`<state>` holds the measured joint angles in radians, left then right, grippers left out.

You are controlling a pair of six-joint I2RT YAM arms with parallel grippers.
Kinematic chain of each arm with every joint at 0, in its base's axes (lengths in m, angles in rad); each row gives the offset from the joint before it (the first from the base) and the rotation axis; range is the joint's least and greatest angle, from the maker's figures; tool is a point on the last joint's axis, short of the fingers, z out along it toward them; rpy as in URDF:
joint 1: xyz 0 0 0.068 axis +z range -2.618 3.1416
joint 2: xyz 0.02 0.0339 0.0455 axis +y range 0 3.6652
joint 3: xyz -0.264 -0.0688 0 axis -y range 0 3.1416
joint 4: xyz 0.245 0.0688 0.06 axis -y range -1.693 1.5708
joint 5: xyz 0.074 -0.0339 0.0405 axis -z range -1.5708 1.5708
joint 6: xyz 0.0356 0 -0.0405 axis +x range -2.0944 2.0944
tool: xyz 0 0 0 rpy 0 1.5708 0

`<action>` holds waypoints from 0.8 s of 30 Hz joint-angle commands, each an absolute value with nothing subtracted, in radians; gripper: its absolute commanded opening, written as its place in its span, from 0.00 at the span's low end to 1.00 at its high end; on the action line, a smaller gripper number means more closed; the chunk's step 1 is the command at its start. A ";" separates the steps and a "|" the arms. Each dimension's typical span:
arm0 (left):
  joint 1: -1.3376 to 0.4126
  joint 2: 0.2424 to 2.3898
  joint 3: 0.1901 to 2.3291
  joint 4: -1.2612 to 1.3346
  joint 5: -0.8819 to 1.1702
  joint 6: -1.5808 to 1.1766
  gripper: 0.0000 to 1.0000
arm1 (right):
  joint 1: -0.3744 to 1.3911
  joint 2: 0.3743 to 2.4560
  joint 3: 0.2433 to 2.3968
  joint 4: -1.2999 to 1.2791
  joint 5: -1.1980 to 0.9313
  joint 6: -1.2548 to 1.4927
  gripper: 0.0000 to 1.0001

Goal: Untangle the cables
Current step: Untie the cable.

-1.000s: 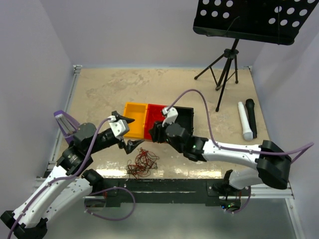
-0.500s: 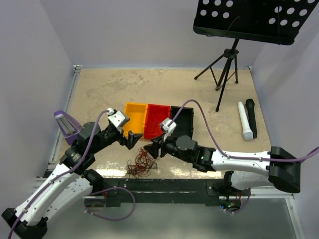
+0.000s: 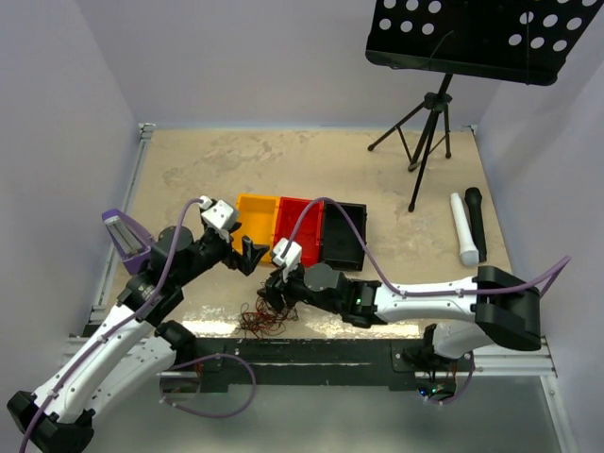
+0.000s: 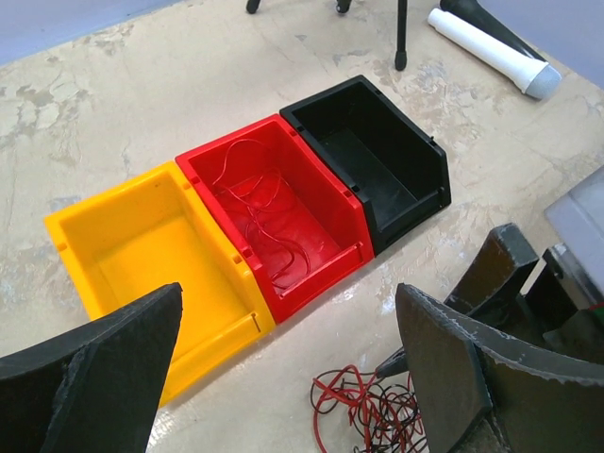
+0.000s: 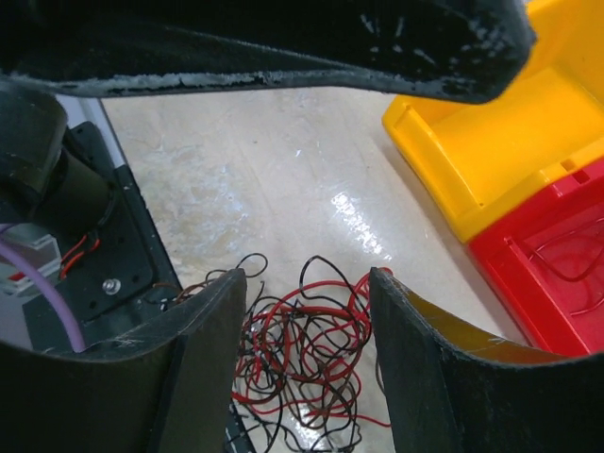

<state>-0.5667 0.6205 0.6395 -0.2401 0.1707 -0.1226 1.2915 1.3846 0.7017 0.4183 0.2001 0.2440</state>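
The cables [image 3: 265, 316] lie as a small snarl of thin red and dark wires near the table's front edge, also seen in the left wrist view [image 4: 370, 415] and the right wrist view [image 5: 304, 354]. My right gripper [image 3: 274, 291] hangs open just above the snarl, its jaws [image 5: 304, 278] straddling the wires without pinching any. My left gripper [image 3: 249, 255] is wide open and empty behind the snarl, in front of the yellow bin; in its own view it [image 4: 288, 302] frames the bins. A loose red strand [image 4: 269, 212] lies in the red bin.
Yellow bin [image 3: 253, 212], red bin [image 3: 294, 215] and black bin [image 3: 345, 236] stand in a row behind the grippers. A music stand tripod [image 3: 425, 132] is at the back right. White [image 3: 462, 231] and black [image 3: 475, 219] microphones lie at right. The arms' black base rail [image 3: 311, 354] lies close in front of the snarl.
My right gripper moved left and forward from the bins to hover over the snarl, jaws widening. My left gripper drew back slightly toward the yellow bin, still open.
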 commanded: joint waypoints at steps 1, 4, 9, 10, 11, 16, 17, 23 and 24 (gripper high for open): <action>-0.560 0.624 0.658 -0.193 0.147 -0.150 1.00 | 1.313 1.439 0.773 0.405 0.276 0.199 0.57; -0.558 0.621 0.663 -0.183 0.104 -0.164 1.00 | 1.324 1.500 0.817 0.353 0.328 0.193 0.54; -0.555 0.618 0.669 -0.183 0.091 -0.181 1.00 | 1.335 1.506 0.842 0.330 0.402 0.196 0.36; -0.554 0.618 0.667 -0.183 0.091 -0.181 1.00 | 1.335 1.497 0.841 0.327 0.416 0.201 0.30; -0.555 0.618 0.663 -0.184 0.091 -0.179 1.00 | 1.336 1.482 0.839 0.324 0.428 0.202 0.25; -0.555 0.617 0.641 -0.175 0.107 -0.166 1.00 | 1.338 1.359 0.822 0.296 0.425 0.228 0.03; -0.555 0.615 0.635 -0.173 0.113 -0.157 1.00 | 1.336 1.321 0.818 0.290 0.419 0.235 0.00; -0.555 0.606 0.589 -0.143 0.170 -0.098 1.00 | 1.338 1.116 0.784 0.223 0.371 0.294 0.00; -0.554 0.601 0.584 -0.138 0.182 -0.092 1.00 | 1.336 1.089 0.785 0.200 0.371 0.305 0.00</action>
<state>-0.5621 0.6144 0.6102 -0.1925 0.1337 -0.1352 1.3308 1.1965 0.7948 0.2497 0.3901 0.2497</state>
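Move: The tangled cables lie under the right hand, their middle about 4 cm back, level left to right, and roughly 7 cm below it. Ahead of that hand stand the yellow bin, about 17 cm out and 3 cm left, and the red bin, also about 17 cm out but 7 cm right, both some 6 cm lower. From the left hand the cables are about 12 cm back, 6 cm right and 15 cm down. Downward first, the right hand dips some 4 cm into the upper part of the tangle, easing slightly forward, its half-open fingers starting to shut on the way. They close fully and pinch a thin strand as the hand turns back upward, then it climbs quickly about 12 cm, drawing a few centimetres right, away from the pile. ##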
